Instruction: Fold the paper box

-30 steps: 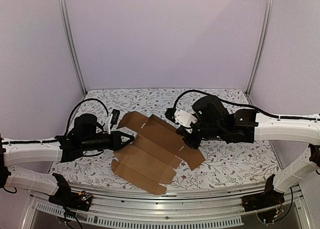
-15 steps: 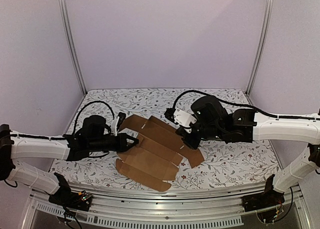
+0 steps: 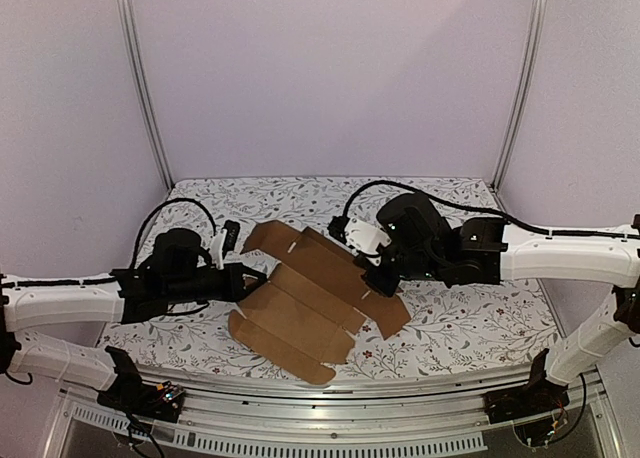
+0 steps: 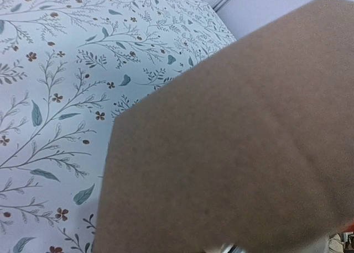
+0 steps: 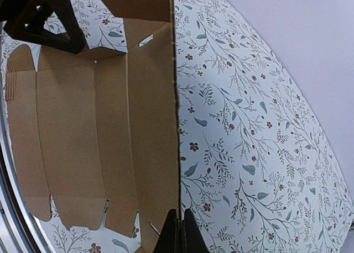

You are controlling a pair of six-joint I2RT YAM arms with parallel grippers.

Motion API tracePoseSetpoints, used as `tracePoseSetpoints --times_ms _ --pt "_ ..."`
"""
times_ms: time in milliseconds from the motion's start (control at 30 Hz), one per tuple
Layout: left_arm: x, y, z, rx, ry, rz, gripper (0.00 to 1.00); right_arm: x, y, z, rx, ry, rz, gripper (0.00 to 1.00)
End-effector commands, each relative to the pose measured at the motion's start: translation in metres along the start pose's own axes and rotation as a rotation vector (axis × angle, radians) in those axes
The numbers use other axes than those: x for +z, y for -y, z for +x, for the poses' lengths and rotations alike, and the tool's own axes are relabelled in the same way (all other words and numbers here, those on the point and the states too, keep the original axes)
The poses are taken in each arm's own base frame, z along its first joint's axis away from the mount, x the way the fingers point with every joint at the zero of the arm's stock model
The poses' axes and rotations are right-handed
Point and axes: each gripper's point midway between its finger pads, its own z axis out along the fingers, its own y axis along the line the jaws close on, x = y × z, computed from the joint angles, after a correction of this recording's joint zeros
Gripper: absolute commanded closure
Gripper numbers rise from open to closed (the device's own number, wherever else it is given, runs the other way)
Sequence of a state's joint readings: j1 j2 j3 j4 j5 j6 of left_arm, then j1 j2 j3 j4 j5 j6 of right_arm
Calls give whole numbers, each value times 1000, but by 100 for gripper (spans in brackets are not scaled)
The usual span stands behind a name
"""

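The paper box [image 3: 300, 303] is a flat brown die-cut sheet held up open above the middle of the table. My right gripper [image 3: 377, 281] is shut on the edge of its right panel and holds that panel raised; in the right wrist view the fingertips [image 5: 178, 235] pinch the thin cardboard edge [image 5: 176, 98]. My left gripper [image 3: 257, 278] points at the sheet's left side, its tip at or under a flap. Cardboard [image 4: 232, 142] fills the left wrist view and hides the fingers. The left gripper [image 5: 47, 18] also shows in the right wrist view, jaws together beside the sheet's far flap.
The floral tablecloth [image 3: 450, 328] covers the table. Lilac walls with metal posts [image 3: 145, 98] close in the back and sides. A metal rail [image 3: 330, 418] runs along the near edge. Black cables [image 3: 175, 208] loop behind both arms.
My left gripper pushed forward into the sheet's left side, then drew back a little, and the left flap now stands about as before. The right gripper kept its pinch and shifted slightly left.
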State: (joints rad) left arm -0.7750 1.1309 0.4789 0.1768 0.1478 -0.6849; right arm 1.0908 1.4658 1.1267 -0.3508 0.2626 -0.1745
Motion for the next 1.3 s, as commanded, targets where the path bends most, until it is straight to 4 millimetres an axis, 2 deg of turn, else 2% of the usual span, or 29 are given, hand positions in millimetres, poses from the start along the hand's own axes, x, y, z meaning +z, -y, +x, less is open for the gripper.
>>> tracePoseSetpoints --times_ms 0,200,467,733,1000,1267 --pt "-12 -4 7 17 -20 -39 100 5 7 -1 -68 -40 72 100" --pt "-27 -6 6 28 -20 -67 100 13 4 2 -193 -90 117 100" --pt "-57 -9 0 62 -3 -125 100 23 -3 11 -358 -142 148 100" --pt "-72 -14 1 48 20 -147 100 33 -8 22 -554 -209 218 100" --pt "-62 -16 0 58 27 -148 100 41 -22 34 -727 -224 275 100" --pt "-45 -33 5 62 31 -200 100 42 -33 44 -817 -202 371 100"
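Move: The right hand already pinches the far wall's upper edge near its right end. The box's bottom panel has its middle about 17 cm left of that hand, 3 cm back and 9 cm below. The wall's left end flap stands some 25 cm to the hand's left and 10 cm ahead, and the front strip about 20 cm left and 12 cm back. From the shut left hand, the bottom panel's middle is roughly 8 cm right, 6 cm back and 5 cm below. Keeping its pinch on the far wall's edge, the right hand sinks about 6 cm, nearly on the spot, while the wrist rolls its left side down by some 35 degrees, the fingers tip up and the hand turns slightly counter-clockwise, bringing the held wall round and down. Meanwhile the left hand, fingers still shut, draws away from the box's left end, going left and a little back and rising before it sinks again towards the end. ##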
